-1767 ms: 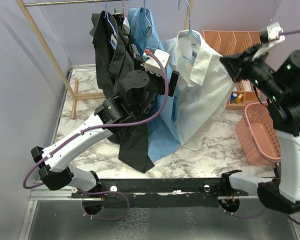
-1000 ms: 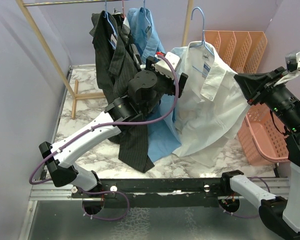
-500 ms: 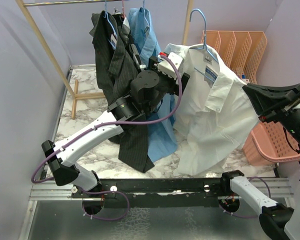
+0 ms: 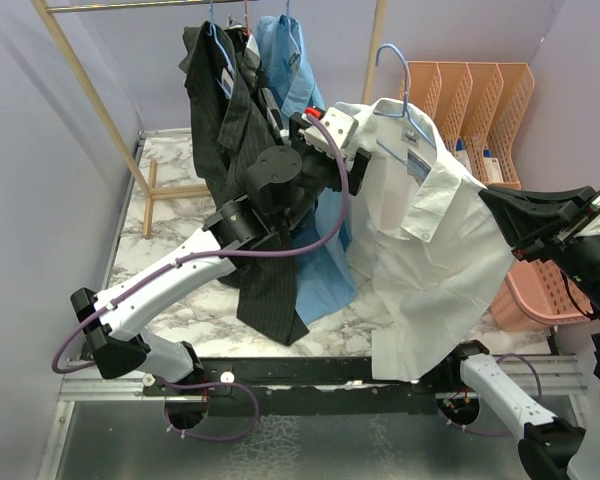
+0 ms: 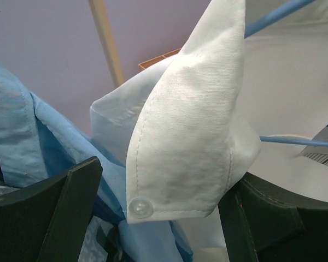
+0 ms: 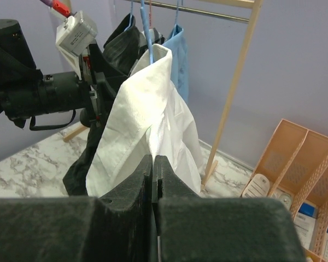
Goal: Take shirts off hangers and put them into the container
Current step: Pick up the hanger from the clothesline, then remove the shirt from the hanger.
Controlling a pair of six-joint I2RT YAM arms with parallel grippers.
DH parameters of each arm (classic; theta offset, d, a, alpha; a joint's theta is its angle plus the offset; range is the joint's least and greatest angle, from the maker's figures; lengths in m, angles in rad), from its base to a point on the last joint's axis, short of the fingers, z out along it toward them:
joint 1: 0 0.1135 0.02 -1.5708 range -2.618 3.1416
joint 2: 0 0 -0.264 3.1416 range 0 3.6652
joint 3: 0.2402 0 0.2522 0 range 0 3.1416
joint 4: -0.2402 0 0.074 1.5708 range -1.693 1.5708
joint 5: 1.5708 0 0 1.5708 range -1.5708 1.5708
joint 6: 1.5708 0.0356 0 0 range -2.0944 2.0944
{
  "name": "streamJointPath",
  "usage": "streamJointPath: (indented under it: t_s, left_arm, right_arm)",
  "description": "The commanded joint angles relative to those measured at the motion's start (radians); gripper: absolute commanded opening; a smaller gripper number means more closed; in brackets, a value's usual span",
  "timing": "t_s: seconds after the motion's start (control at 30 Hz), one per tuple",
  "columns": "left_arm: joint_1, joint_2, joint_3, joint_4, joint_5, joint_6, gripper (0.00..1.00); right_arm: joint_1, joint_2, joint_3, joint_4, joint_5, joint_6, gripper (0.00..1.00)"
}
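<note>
The white shirt (image 4: 430, 250) hangs in the air on a light blue hanger (image 4: 398, 85), away from the rack. My right gripper (image 4: 488, 202) is shut on its fabric at the right shoulder; in the right wrist view the jaws (image 6: 153, 159) pinch the cloth. My left gripper (image 4: 366, 168) is open at the collar: the buttoned collar tip (image 5: 188, 142) sits between the fingers (image 5: 60, 213). The light blue shirt (image 4: 305, 70) and the black pinstriped shirt (image 4: 235, 150) hang on the rack. The pink basket container (image 4: 540, 295) stands at the right, partly hidden by my right arm.
The wooden rack (image 4: 95, 110) spans the back, with one post (image 4: 375, 45) just behind the white shirt. A peach file organizer (image 4: 485, 95) stands at the back right. The white shirt's hem drapes over the table's front rail (image 4: 310, 372).
My right gripper has pulled the white shirt and its hanger off the rack, right and toward the front. The left gripper has come up to the shirt's collar.
</note>
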Motion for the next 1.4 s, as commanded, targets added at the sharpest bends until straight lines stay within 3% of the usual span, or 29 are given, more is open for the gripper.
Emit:
streamJointPath:
  t_s: [0.0, 0.3, 0.47, 0.77, 0.83, 0.9, 1.03, 1.37]
  left_arm:
    - [0.000, -0.041, -0.014, 0.064, 0.041, 0.015, 0.83]
    - [0.000, 0.041, 0.017, 0.092, 0.088, 0.038, 0.81]
    - [0.000, 0.047, -0.042, 0.202, 0.062, 0.070, 0.63]
    - [0.001, 0.044, -0.109, 0.362, 0.099, 0.083, 0.46]
    - [0.001, 0.040, -0.116, 0.380, 0.105, 0.087, 0.32]
    - [0.001, 0.038, -0.113, 0.381, 0.081, 0.088, 0.00]
    - [0.001, 0.037, -0.075, 0.314, 0.014, 0.091, 0.00]
    - [0.001, 0.168, 0.316, -0.138, -0.052, 0.017, 0.00]
  right_arm:
    - [-0.002, -0.025, -0.019, 0.027, -0.082, 0.013, 0.01]
    - [-0.002, -0.044, -0.026, 0.025, -0.198, 0.017, 0.01]
    - [-0.002, -0.053, -0.049, 0.017, -0.225, 0.020, 0.01]
    - [-0.003, -0.052, -0.100, 0.006, -0.224, 0.020, 0.01]
    - [-0.002, -0.051, -0.106, 0.003, -0.217, 0.017, 0.01]
    - [-0.002, -0.043, -0.107, -0.005, -0.193, 0.011, 0.01]
    - [-0.002, -0.004, -0.107, -0.023, -0.129, -0.013, 0.01]
    - [-0.002, 0.207, 0.042, -0.086, -0.039, -0.075, 0.04]
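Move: The white shirt's near side edge, a loose flap with a button, hangs between my left hand's open fingers, its middle about 2 cm ahead, 3 cm to the right and roughly level. The hanger's neck lies some 5 cm ahead and 8 cm right of that hand, about 4 cm higher; the blue shirt hangs 8 cm ahead and 7 cm left, level. From my right hand, already holding the shirt's other side, that edge is roughly 11 cm ahead, 15 cm left and 3 cm up. I ease my left hand about 3 cm to the right onto the white shirt's near side edge, close its wide-open fingers fully to pinch the cloth just beside the hanger, then lift it 3 to 4 cm. My right hand keeps its pinch, feeding the shirt left and down with a small back-swing and a counter-clockwise turn, then pushes forward some 5 cm. ##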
